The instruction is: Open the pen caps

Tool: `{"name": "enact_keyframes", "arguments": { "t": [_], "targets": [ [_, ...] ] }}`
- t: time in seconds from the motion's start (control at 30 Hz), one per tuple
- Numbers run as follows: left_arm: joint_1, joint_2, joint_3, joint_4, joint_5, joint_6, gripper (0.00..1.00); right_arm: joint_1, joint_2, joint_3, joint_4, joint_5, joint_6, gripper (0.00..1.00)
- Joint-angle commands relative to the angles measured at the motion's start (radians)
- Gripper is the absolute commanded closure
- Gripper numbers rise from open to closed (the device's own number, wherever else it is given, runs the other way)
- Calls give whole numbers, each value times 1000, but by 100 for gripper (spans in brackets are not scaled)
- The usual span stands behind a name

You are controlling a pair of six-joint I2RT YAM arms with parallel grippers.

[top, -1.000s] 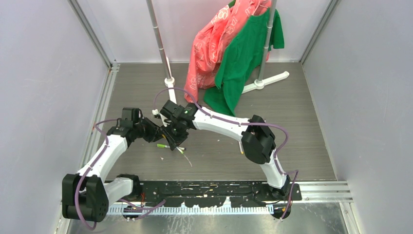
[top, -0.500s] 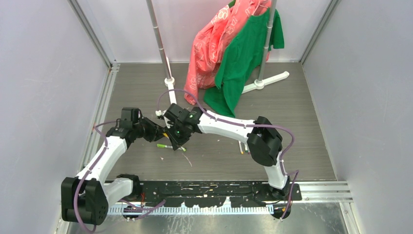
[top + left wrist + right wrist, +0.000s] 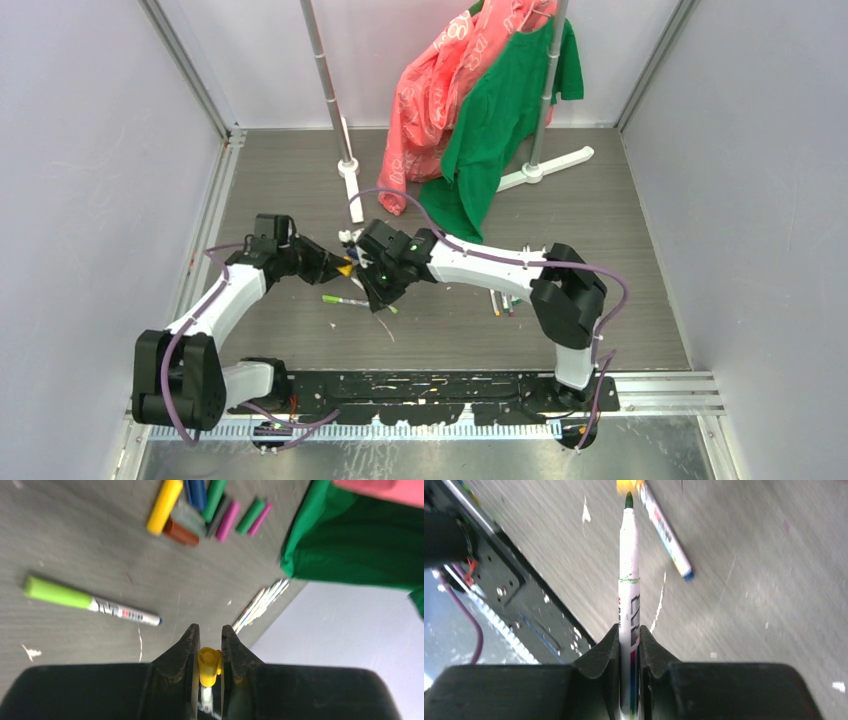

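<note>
My left gripper (image 3: 207, 636) (image 3: 340, 267) is shut on a yellow pen cap (image 3: 209, 666), with a bit of white barrel showing behind the cap. My right gripper (image 3: 628, 632) (image 3: 370, 280) is shut on the white barrel of a pen (image 3: 629, 565) whose dark green tip is bare and points away. The two grippers sit close together over the table. A lime-capped pen (image 3: 90, 602) (image 3: 345, 300) lies flat below them. Several loose pen caps (image 3: 200, 505), yellow, brown, blue, green and magenta, lie in a cluster. Several white pens (image 3: 260, 605) (image 3: 500, 302) lie further right.
A clothes rack's white foot (image 3: 349, 175) and grey pole (image 3: 325, 60) stand behind the grippers. Red cloth (image 3: 430, 90) and a green garment (image 3: 490, 120) hang down to the table. Grey walls close in both sides. The black base rail (image 3: 430, 385) runs along the near edge.
My right arm has swung a little right, its jaws have stayed shut on the pen. My left gripper has shifted a little right with the yellow cap.
</note>
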Motion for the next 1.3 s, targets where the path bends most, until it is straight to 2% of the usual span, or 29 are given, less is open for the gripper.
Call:
{"name": "enact_keyframes", "arguments": {
  "t": [0.0, 0.3, 0.5, 0.83, 1.27],
  "targets": [
    [42, 28, 57, 118, -88, 41, 100, 2, -126, -52, -92, 7, 3, 99],
    [51, 17, 56, 88, -92, 83, 100, -5, -146, -55, -102, 59, -6, 99],
    [51, 66, 146, -67, -154, 226, 100, -41, -154, -92, -144, 289, 16, 99],
    [31, 170, 220, -174, -305, 388, 100, -148, -161, -174, -209, 557, 149, 94],
    [-63, 317, 286, -168, -379, 414, 98, -234, -163, -256, -245, 632, 245, 89]
  ]
}}
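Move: The left hand already holds a pulled-off yellow cap. The loose yellow cap at the near end of the cap row lies about 5 cm ahead of it and 9 cm below, with the brown cap 3 cm right of that one. The right hand grips the bared pen. The nearest pen of the laid-out row is some 27 cm to its right, 5 cm farther out and 9 cm down. The capped light-green pen lies 6 cm to its left and 2 cm ahead. Rightward, after a short tug back and right, the right hand swings about 20 cm while going 8 cm forward and sinking, carrying the uncapped pen towards the pen row; it turns clockwise and tips its fingers to point straight down. The left hand draws forward and left with the cap, then sinks 5 cm, turning its fingers downward beside the cap row. Both keep their grips. ##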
